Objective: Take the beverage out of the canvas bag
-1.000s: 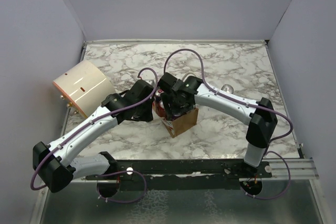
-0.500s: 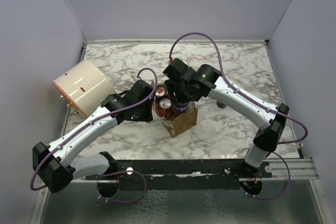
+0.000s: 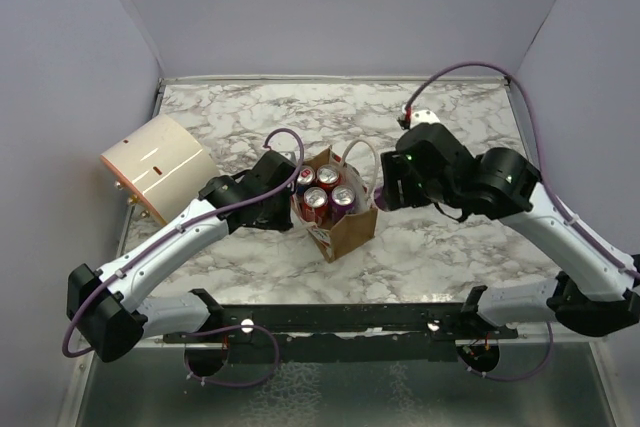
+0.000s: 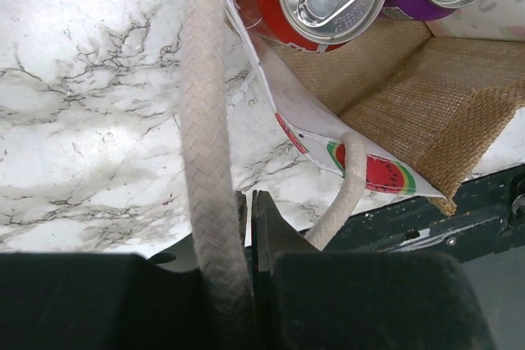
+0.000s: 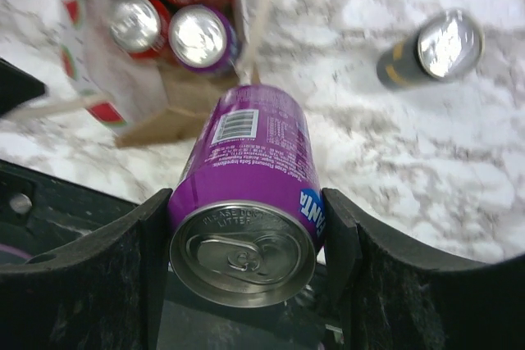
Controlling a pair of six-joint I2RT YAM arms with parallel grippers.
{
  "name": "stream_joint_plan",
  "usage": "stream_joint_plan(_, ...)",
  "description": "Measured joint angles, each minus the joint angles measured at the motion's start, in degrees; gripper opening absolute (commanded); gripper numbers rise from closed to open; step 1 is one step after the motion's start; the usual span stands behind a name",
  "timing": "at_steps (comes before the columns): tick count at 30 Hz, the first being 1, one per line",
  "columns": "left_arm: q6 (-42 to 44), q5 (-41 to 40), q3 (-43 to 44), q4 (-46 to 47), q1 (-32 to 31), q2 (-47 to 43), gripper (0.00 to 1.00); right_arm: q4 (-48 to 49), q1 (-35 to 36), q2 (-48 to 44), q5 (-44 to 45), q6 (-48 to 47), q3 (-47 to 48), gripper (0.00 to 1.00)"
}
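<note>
The canvas bag (image 3: 350, 232) stands upright at the table's centre with several cans (image 3: 318, 198) upright in it. My left gripper (image 3: 288, 199) is at the bag's left rim. In the left wrist view, my left gripper (image 4: 250, 206) is shut on the bag's white rope handle (image 4: 205, 120). The beverage, a purple can (image 5: 246, 161), is gripped between the fingers of my right gripper (image 5: 246, 202). It hangs above the marble to the right of the bag (image 5: 176, 100). From above, my right gripper (image 3: 385, 192) hides the can.
A cream cylinder (image 3: 155, 167) lies at the table's left edge. A dark can with a yellow band (image 5: 431, 55) stands on the marble beyond the purple can. Grey walls close in the table on three sides. A black rail (image 3: 340, 317) runs along the near edge.
My right arm has risen from the bag's mouth and swung right, carrying the purple can out. The cans left inside are now uncovered. The left arm has held its grip in place.
</note>
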Motion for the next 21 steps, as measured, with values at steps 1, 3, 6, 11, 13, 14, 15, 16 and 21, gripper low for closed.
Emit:
stream_joint_plan(1, 0.0, 0.0, 0.0, 0.0, 0.0, 0.0, 0.11, 0.0, -0.1, -2.3, 0.6, 0.7, -3.1, 0.06)
stream_joint_plan(3, 0.0, 0.0, 0.0, 0.0, 0.0, 0.0, 0.11, -0.1, -0.1, -5.3, 1.1, 2.4, -8.5, 0.06)
stream_joint_plan(6, 0.0, -0.4, 0.3, 0.0, 0.0, 0.0, 0.11, -0.1, 0.0, -7.6, 1.7, 6.1, -18.2, 0.03)
stream_joint_plan(11, -0.7, -0.6, 0.5, 0.2, 0.0, 0.0, 0.11, 0.0, -0.1, -7.4, 3.0, 12.5, -28.1, 0.02)
stream_joint_plan(13, -1.0, -0.6, 0.5, 0.2, 0.0, 0.0, 0.11, 0.9, -1.1, -7.7, 3.4, 13.9, -31.8, 0.02)
stream_joint_plan(14, -1.2, -0.6, 0.5, 0.2, 0.0, 0.0, 0.11, 1.5, -2.2, -7.8, 3.3, 14.1, -33.3, 0.02)
stream_joint_plan(15, -1.3, -0.6, 0.5, 0.2, 0.0, 0.0, 0.11, 2.4, -4.0, -7.9, 2.7, 13.7, -34.8, 0.02)
stream_joint_plan(16, -1.5, -0.6, 0.5, 0.1, 0.0, 0.0, 0.11, 4.5, -7.9, -8.5, 1.3, 12.6, -36.9, 0.02)
stream_joint_plan(21, -2.0, -0.9, 0.5, 0.1, 0.0, -0.7, 0.11, 11.9, -25.2, -9.9, -2.4, 5.9, -42.2, 0.02)
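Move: The right hand already grips the purple beverage can, clear of the canvas bag; its bare table spot lies about 14 cm right, 2 cm ahead and 23 cm below. The grey can stands some 12 cm ahead of the hand, 10 cm right and 23 cm lower; the canvas bag is 5 cm ahead, 9 cm left and 22 cm below. From the left hand that spot is about 32 cm right, 2 cm ahead and 8 cm lower. The right hand lowers the purple can about 17 cm towards bare table, swinging 13 cm right, turning clockwise. ##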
